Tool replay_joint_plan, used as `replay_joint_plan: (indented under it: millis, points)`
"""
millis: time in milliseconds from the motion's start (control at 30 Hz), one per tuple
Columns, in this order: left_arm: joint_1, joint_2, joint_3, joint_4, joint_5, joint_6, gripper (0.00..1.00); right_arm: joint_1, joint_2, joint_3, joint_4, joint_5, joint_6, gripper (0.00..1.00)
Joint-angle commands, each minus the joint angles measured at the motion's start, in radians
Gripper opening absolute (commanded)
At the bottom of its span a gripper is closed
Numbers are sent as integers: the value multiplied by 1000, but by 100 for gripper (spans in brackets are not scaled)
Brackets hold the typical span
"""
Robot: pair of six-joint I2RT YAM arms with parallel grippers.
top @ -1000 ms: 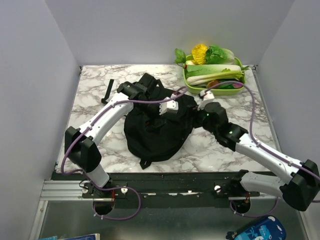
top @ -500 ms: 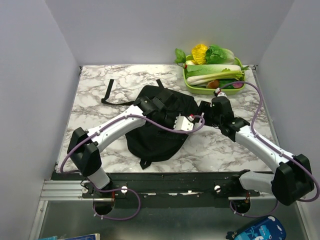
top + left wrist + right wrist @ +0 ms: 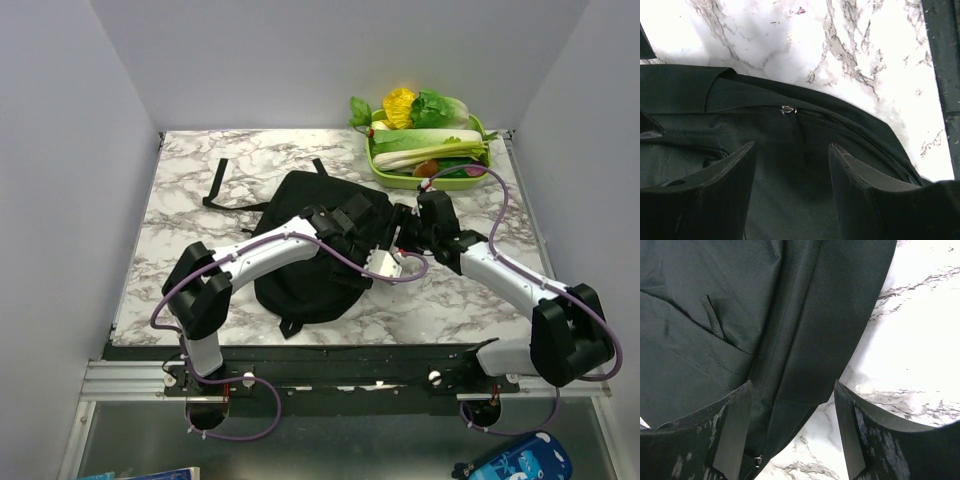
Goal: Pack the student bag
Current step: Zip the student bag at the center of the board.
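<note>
The student bag, a soft black backpack, lies in the middle of the marble table. My left arm reaches across it, so my left gripper hangs over the bag's right side. In the left wrist view that gripper is open just above the black fabric, short of a silver zip pull. My right gripper sits at the bag's right edge. It stands open, its fingers either side of the bag's folded rim. Another zip pull shows low by its left finger.
A green tray of vegetables stands at the back right corner, close behind my right arm. The bag's strap trails over the table to the left. The black front rail runs just beyond the bag in the left wrist view.
My left arm has swung right and nearer across the bag, and its jaws have narrowed. My right gripper has moved down to the bag's right edge. The bag and its strap lie as before.
</note>
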State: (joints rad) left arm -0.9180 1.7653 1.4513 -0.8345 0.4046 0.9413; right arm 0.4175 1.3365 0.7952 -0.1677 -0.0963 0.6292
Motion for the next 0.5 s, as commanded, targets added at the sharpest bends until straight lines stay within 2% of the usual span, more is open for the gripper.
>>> replay_joint_plan:
  millis: [0, 133, 300, 467]
  points:
    - [-4, 32, -2, 43, -52, 37, 64, -13, 26, 10, 42, -69, 13, 73]
    - [-4, 48, -19, 57, -85, 63, 57, -20, 44, 9, 45, -94, 13, 72]
    - [-5, 63, -31, 63, -128, 80, 55, -34, 49, 2, 46, -111, 13, 72]
    - [-13, 68, -29, 77, -167, 82, 42, -42, 58, 6, 50, -126, 13, 72]
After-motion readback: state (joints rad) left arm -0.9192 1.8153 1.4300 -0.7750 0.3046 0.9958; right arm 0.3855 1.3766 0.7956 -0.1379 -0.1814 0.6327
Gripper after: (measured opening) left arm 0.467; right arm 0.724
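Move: The zip's pull tab lies almost under the left hand, about 1 cm ahead, 1 cm to its right and 3 cm below. Its metal slider is roughly 1 cm ahead, 4 cm right and 4 cm below; the open teeth run back from there, centred some 5 cm back and 4 cm right of the hand. The right gripper is about 10 cm ahead and 10 cm right, near level. From the right hand the tab lies some 9 cm back, 9 cm left, 2 cm lower. The student bag's pull tab comes between the left fingertips as the left hand sinks about 2.5 cm onto it and works forward about 2 cm, the tips swinging forward some 5 degrees. The fingers narrow steadily from about two-thirds open to under half, one on each side of the tab, without shutting on it. ##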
